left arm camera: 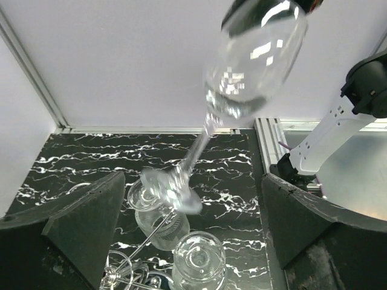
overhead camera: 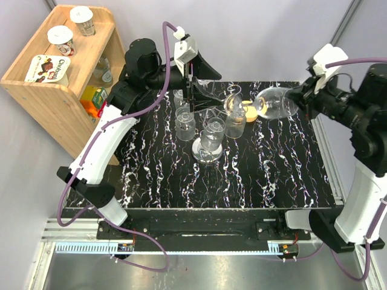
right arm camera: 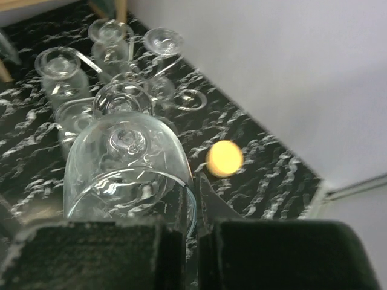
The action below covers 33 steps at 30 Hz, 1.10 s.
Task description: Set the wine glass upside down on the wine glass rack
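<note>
My right gripper (overhead camera: pixel 300 95) is shut on the rim of the wine glass (overhead camera: pixel 275 103), which it holds on its side in the air with the stem pointing left at the wine glass rack (overhead camera: pixel 207 152). In the right wrist view the pads (right arm camera: pixel 175 241) pinch the rim of the bowl (right arm camera: pixel 124 175). My left gripper (overhead camera: pixel 190 81) hangs open above the rack's far side. From the left wrist, the glass's bowl (left arm camera: pixel 254 60) sits high and its foot (left arm camera: pixel 169 190) hovers between the open fingers (left arm camera: pixel 84 223), untouched, above the rack's wire arms (left arm camera: pixel 124 269).
Several other glasses (overhead camera: pixel 185 124) (overhead camera: pixel 213 134) hang upside down on the rack. A small yellow round thing (overhead camera: pixel 248 112) (right arm camera: pixel 224 158) stands beside it. A wooden shelf (overhead camera: pixel 45 90) holding yogurt cups and a carton stands off the table's far left.
</note>
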### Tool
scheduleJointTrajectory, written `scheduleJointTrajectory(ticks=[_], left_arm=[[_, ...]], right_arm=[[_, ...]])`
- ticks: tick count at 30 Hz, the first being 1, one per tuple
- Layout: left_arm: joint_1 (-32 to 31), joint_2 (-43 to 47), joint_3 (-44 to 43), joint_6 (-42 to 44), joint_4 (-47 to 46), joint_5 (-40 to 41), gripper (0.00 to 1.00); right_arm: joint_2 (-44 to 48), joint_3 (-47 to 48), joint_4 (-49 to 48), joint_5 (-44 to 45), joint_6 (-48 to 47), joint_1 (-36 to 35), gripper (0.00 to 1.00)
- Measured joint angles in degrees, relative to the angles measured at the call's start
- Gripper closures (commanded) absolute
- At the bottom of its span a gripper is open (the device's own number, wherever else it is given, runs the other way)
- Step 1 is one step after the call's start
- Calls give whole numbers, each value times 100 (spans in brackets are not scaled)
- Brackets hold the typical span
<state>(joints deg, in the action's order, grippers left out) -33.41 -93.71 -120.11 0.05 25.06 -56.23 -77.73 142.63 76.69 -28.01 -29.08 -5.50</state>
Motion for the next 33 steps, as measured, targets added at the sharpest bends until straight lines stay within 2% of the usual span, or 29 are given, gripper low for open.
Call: scheduleJointTrajectory(ticks=[3,7,17,20,24,27,33], left_arm=[[-28,0,166,-319,-291,-59,1],[-44,-15,188,-619,-522,-66,1],[79,-15,162,-1259,-1169,-26,1],[442,-15,109,-1773,-1641,-33,1],[1222,-7,166,-2603,-2621,-33,1],[1473,114,461,-2986,-3150,-26,1],[1467,426,1327,-3624,-4070,-48,1]], right_arm=[[608,-1609,-713,-365,439,0,100],[741,-2295,-1462,-656,944,0,100],[610,-2352,-3145,-688,1943,0,100],[444,-2162,-3377,-608,2221,0,100],[251,-2028,-3696,-431,2581,0,100],[151,-2028,-3941,-302,2855,0,100],[-175,-1794,-4454,-376,3477,0,100]])
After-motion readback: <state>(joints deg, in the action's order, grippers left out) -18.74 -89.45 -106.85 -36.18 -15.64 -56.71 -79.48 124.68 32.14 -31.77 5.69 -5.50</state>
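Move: The wine glass hangs from the right fingers by its rim, foot sloping down-left; its middle is about 4 cm ahead of that hand, 7 cm left and 4 cm lower. From the open left hand it lies some 12 cm to the right, level in reach and height. The rack's hub stands about 8 cm ahead of the left hand, 1 cm right and 22 cm down; the rack's right-hand glass is roughly 5 cm ahead, 8 cm right and 25 cm below. The wine glass, still pinched at the rim, dips some 4 cm leftward with the right hand, then is carried forward and up about 10 cm from that low point while the hand rolls some 30 degrees, left side rising. The left hand nearly waits, then sweeps left, up and forward, about 7, 6 and 5 cm, fingers staying open and tipping up roughly 15 degrees. ##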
